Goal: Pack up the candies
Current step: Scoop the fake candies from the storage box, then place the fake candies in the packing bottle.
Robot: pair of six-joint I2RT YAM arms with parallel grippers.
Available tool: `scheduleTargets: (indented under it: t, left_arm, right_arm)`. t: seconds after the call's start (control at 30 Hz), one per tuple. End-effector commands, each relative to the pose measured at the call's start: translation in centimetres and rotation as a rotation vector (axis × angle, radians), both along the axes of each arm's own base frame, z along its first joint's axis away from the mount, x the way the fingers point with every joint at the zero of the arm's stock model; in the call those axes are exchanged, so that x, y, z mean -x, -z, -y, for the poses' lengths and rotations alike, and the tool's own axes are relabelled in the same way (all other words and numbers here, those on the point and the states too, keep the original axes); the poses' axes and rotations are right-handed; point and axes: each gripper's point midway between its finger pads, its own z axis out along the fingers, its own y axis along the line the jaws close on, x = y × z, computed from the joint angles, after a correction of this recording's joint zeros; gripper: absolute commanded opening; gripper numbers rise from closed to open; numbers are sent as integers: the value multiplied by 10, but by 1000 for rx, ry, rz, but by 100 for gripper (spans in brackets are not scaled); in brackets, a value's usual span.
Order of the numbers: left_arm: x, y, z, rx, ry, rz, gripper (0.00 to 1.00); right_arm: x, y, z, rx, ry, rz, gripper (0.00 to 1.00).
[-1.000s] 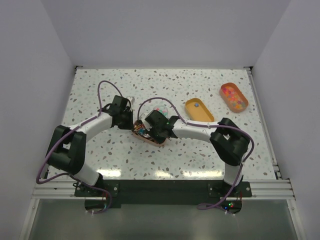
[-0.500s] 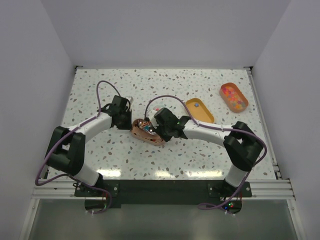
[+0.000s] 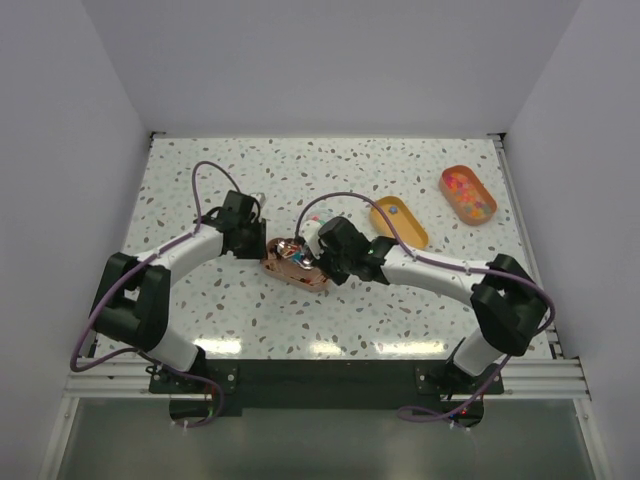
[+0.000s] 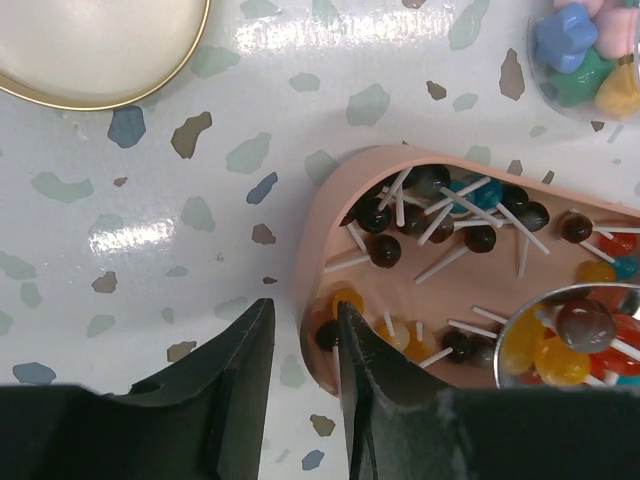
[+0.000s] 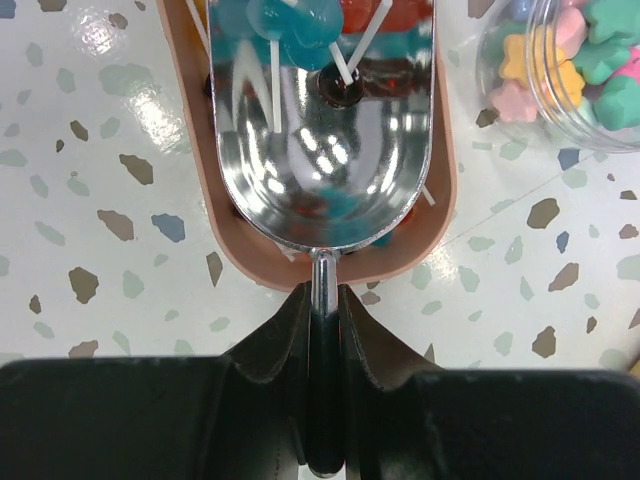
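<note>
A pink oval tray (image 3: 296, 272) (image 4: 322, 222) (image 5: 236, 255) holds the candies (image 4: 384, 250), small round sweets on white sticks in dark brown, yellow, blue and red. My right gripper (image 3: 325, 260) (image 5: 322, 296) is shut on the handle of a metal scoop (image 5: 320, 160) (image 4: 572, 302). The scoop is held over the tray with several candies (image 5: 290, 20) in its bowl. My left gripper (image 3: 262, 244) (image 4: 305, 306) is open. Its jaws straddle the tray's near rim, one inside and one outside, with bare table showing beside the outer one.
A clear jar (image 5: 575, 65) (image 4: 590, 45) of star-shaped sweets stands just beyond the tray. A round gold-rimmed dish (image 4: 120, 88) lies to the left. A yellow oval tray (image 3: 398, 220) and an orange one (image 3: 467, 193) holding coloured sweets sit at the back right.
The left jaws have parted from the tray's rim. The right arm's elbow has swung out to the right, and the scoop has shifted slightly right over the tray.
</note>
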Motion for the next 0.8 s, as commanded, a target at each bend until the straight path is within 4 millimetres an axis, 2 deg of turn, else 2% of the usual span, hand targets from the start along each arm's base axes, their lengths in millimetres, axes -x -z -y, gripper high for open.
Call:
scheduleTargets:
  t: [0.0,0.1,0.2,0.33,0.5,0.63,0.77]
  left_arm:
    - [-11,-15,0,20,-24,56,37]
    - [-16,-25,-4,9,-43,98,44]
    - [-22,-45,-10,8,-66,178,52]
    - [-30,-63,-29,-33,-134,266,59]
    - [-34,-88,-43,-58,-190,370,76]
    - [-34,-97,-53,-83,-223,407,86]
    - [-33,-99,-57,-104,-231,401,93]
  right_arm:
    - [-8,-27,-4,-67,-16,70,0]
    - [-12,-34,6,-75,5,84,0]
    - [-17,-43,19,-68,28,90,0]
    - [-30,-53,40,-41,67,91,0]
    - [-37,-50,69,96,101,70,0]
    - [-44,-57,79,165,126,80,0]
    - [-46,-55,89,254,132,58,0]
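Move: The right hand grips the loaded scoop's handle. From it, the storage box (clear round jar) lies about 12 cm ahead, 3 cm left and 5 cm below; the pink tray 2 cm ahead, 8 cm left; the yellow-orange tray 12 cm ahead, 17 cm right, both some 6 cm below. From the left hand, at the pink tray's left end, the storage box is 8 cm ahead and 14 cm right; the tray's middle 2 cm back, 8 cm right; the round lid 9 cm ahead, 4 cm left. Keep the right fingers shut on the scoop handle and carry the lollipops off the pink tray, about 8 cm right with 4 cm forward and 4 cm up, turning slightly clockwise so the bowl comes close to the storage box. Meanwhile lift the left gripper some 9 cm clear of the tray's end, drawing left and a little forward, tipping the fingertips forward about 20 degrees and opening wide. ##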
